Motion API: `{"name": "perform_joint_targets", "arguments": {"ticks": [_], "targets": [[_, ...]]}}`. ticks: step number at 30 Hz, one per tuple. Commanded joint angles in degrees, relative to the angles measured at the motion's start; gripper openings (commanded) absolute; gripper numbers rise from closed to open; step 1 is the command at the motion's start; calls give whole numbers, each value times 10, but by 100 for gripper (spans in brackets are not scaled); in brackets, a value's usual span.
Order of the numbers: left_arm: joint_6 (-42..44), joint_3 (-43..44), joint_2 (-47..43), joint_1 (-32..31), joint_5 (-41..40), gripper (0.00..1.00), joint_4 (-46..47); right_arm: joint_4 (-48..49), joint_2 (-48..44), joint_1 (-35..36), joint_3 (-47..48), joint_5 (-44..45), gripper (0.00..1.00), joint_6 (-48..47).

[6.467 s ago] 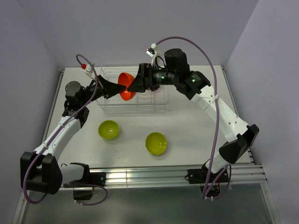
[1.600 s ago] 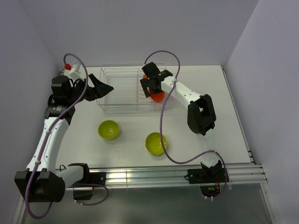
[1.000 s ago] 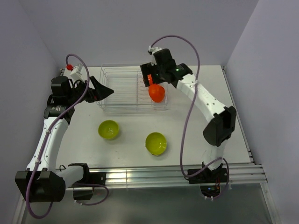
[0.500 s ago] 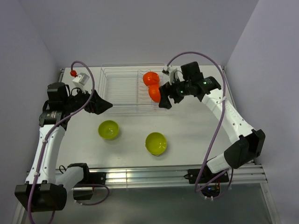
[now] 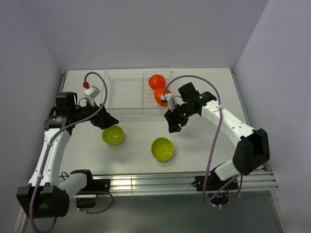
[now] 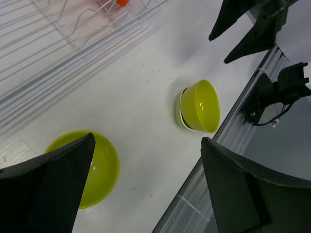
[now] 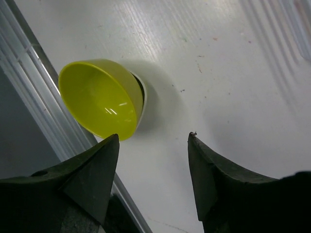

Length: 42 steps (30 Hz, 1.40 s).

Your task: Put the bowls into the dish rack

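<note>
The wire dish rack [image 5: 127, 92] stands at the back of the table with two orange bowls [image 5: 157, 81] [image 5: 162, 96] propped at its right end. Two lime-green bowls rest on the table: one left [image 5: 112, 135] and one nearer the middle [image 5: 162, 149]. My left gripper [image 5: 108, 121] hovers open just above the left green bowl [image 6: 95, 172], holding nothing. My right gripper [image 5: 173, 122] is open and empty, in front of the rack and above the middle green bowl [image 7: 102, 97]. In the left wrist view the middle bowl [image 6: 199, 107] stands upright.
A metal rail [image 5: 184, 179] runs along the table's near edge, close to the middle green bowl. White side walls enclose the table left, right and back. The rack's left part [image 6: 58, 39] holds only upright wires.
My right gripper has left the orange bowl in the rack, swung forward toward the middle green bowl and narrowed its jaws. My left gripper came down toward the left green bowl.
</note>
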Motion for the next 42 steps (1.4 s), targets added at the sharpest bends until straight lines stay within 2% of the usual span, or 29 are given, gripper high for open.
{"name": "perform_joint_targets", "arguments": {"ticks": [1,5,12,19,22,24,28,30,34,35,37,42], "targets": [[-8,-13,-45,2,11,96,31,40,12,32,-22,-5,63,-12],[6,-4,-55,2,-2,96,6,74,23,91,-47,28,59,3],[-11,-8,-69,2,28,95,10,110,44,137,-62,89,56,-5],[-10,-4,-64,2,28,95,8,131,73,150,-60,107,54,-5],[-10,-7,-67,2,33,95,7,132,81,154,-55,109,51,-10],[-10,-8,-69,2,31,95,8,134,82,156,-55,112,46,-11],[-11,-10,-70,2,29,95,11,135,81,158,-59,112,43,-16],[-14,-13,-70,2,30,95,13,137,79,160,-62,111,37,-17],[-19,-13,-64,2,31,94,19,126,75,159,-58,105,15,-20],[-20,-13,-63,2,29,94,21,125,74,160,-58,103,5,-20],[-21,-10,-62,2,30,93,21,122,67,160,-57,98,1,-22],[-30,-9,-61,2,27,93,31,104,51,160,-44,69,0,-23]]}}
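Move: The front lime bowl, sitting on a pale dish, lies about 7 cm back from the right hand, 6 cm to its left and 10 cm below. The other lime bowl stands some 22 cm to the left of it and 6 cm farther out. The nearer orange bowl in the rack is about 17 cm ahead of the right hand and 4 cm left. From the left hand the front lime bowl lies roughly 18 cm right, 7 cm back and 18 cm down. The front lime bowl's far rim is what the right hand comes down onto: it sinks about 7 cm while going 5 cm left and a little back, the wrist turning some 15 degrees so the fingers point more steeply down. The half-open fingers narrow on the way, then shut almost fully with the hand nearly still, pinching the rim. ##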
